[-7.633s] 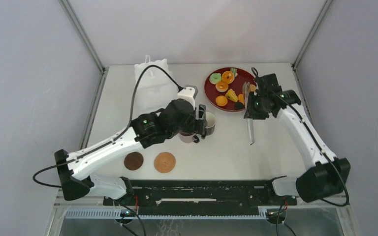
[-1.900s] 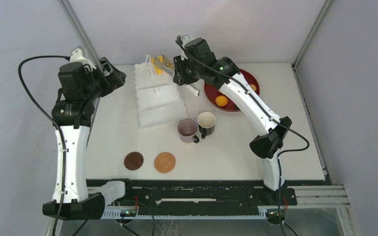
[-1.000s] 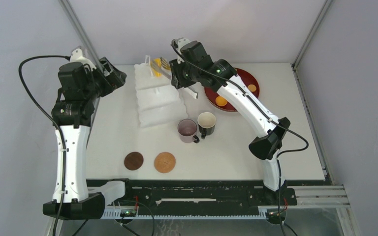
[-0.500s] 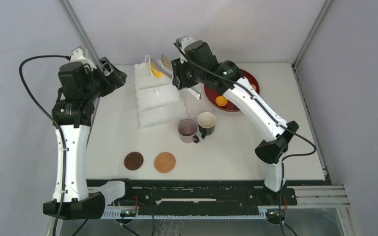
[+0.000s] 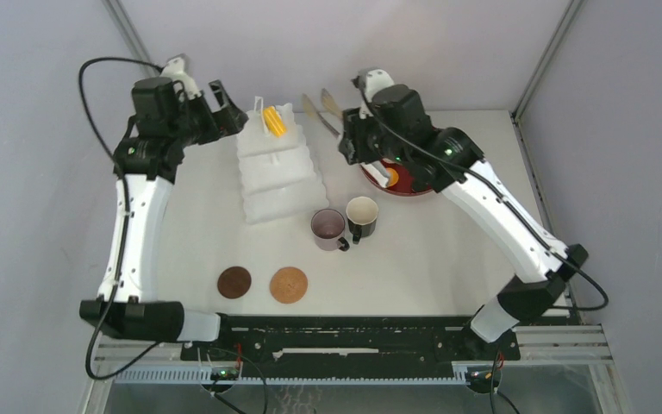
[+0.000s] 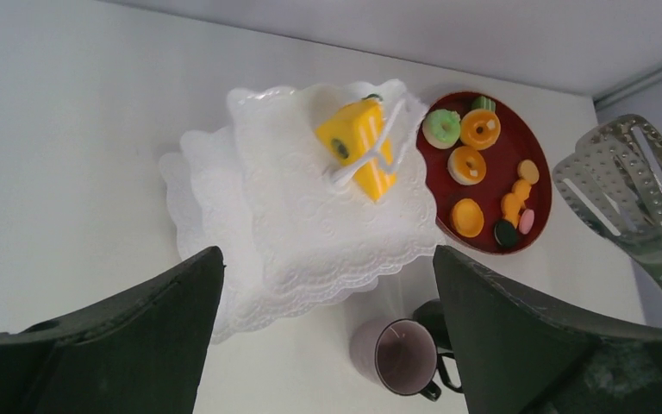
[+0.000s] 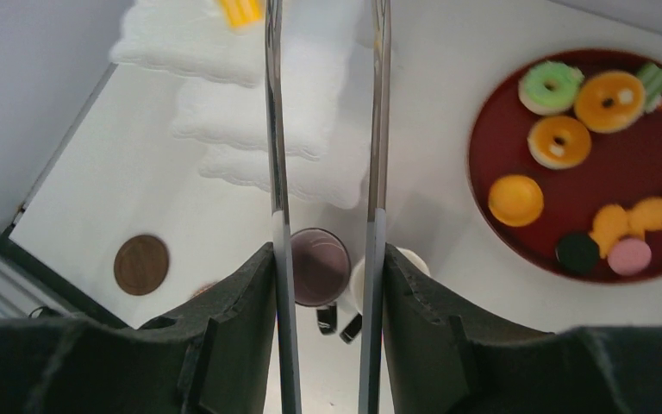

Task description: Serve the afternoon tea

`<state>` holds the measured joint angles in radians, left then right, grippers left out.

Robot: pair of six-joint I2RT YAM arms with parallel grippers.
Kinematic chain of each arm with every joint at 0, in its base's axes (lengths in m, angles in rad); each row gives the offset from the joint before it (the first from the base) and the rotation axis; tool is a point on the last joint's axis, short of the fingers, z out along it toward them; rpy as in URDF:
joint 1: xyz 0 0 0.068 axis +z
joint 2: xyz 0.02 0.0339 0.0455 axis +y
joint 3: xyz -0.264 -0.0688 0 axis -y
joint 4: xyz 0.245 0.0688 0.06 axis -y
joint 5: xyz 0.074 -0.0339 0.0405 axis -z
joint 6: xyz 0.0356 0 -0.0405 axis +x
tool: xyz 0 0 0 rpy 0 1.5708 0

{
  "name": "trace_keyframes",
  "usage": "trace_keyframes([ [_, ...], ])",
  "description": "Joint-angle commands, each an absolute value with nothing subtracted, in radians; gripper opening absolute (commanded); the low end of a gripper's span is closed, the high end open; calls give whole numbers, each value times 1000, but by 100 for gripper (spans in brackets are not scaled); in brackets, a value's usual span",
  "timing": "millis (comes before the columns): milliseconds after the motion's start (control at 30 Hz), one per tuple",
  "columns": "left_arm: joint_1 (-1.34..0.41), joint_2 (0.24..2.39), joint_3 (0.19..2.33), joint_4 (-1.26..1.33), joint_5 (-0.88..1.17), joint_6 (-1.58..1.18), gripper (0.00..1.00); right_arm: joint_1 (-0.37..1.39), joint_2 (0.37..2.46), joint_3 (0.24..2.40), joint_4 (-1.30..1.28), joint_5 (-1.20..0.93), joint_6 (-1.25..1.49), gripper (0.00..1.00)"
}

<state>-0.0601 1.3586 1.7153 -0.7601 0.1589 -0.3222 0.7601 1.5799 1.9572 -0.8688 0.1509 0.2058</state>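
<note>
A yellow pastry (image 5: pixel 274 121) (image 6: pixel 358 147) lies on the top tier of the white three-tier stand (image 5: pixel 277 172) (image 6: pixel 302 216). My right gripper (image 5: pixel 347 138) (image 7: pixel 327 254) is shut on the metal tongs (image 5: pixel 319 109) (image 7: pixel 276 172), whose spoon ends (image 6: pixel 629 177) hang empty to the right of the stand. My left gripper (image 5: pixel 224 105) (image 6: pixel 327 254) stands open, high over the stand's left side. The mauve mug (image 5: pixel 328 226) (image 7: pixel 315 266) and the black mug (image 5: pixel 362 214) stand side by side. Two brown coasters (image 5: pixel 234 281) (image 5: pixel 289 284) lie bare near the front.
The dark red tray (image 5: pixel 414 188) (image 7: pixel 483 112) at the back right holds green (image 7: pixel 550 86) and orange pastries (image 7: pixel 608 99) and several small ones; my right arm covers most of it from above. Frame posts stand at both back corners.
The tongs have pulled back to the right, away from the stand, leaving the yellow pastry on the top tier. My left arm has swung in toward the stand.
</note>
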Motion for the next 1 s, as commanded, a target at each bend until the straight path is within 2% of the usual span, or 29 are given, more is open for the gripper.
trace_keyframes([
  [0,-127,1456,1882,-787,119,-185,96,640,1405,1774,-737,140,287,51],
  [100,-143,1545,1978,-818,97,-151,94,572,1337,1689,-742,128,309,52],
  [267,-159,1684,2153,-880,102,-112,85,480,1275,1592,-749,112,335,52],
  [533,-207,1772,2224,-909,103,-93,53,375,1250,1517,-765,84,339,52],
  [667,-222,1776,2223,-886,76,-104,24,354,1258,1503,-762,73,335,51],
  [800,-232,1780,2223,-841,95,-130,5,348,1278,1487,-753,66,333,51],
  [833,-235,1783,2220,-826,99,-136,1,348,1285,1480,-750,65,332,51],
  [967,-248,1797,2223,-759,122,-152,0,334,1329,1467,-747,6,325,50],
])
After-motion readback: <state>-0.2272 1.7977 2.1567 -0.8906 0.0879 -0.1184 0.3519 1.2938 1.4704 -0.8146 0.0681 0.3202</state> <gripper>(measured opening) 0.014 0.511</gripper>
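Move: Ahead of the open left hand, the tiered stand's white handle is about 8 cm out, 6 cm to the right and 3 cm lower; the yellow cake slice sits 9 cm ahead, 8 cm right, 10 cm below. From the right hand, holding tongs, the red tray lies some 24 cm ahead, 13 cm right, 35 cm down; the white-rimmed mug is 2 cm ahead, 1 cm right, the purple mug 1 cm back, 7 cm left, both 33 cm down. Reaching about 8 cm forward and drifting right, the left hand then sinks some 3 cm and goes farther right, rolling its left side up, and shuts its wide-open fingers on the stand's handle. Meanwhile the right hand keeps its grip on the tongs and swings 16 cm right, away from the stand towards the tray, lowering 8 cm, turning clockwise and tipping down. ##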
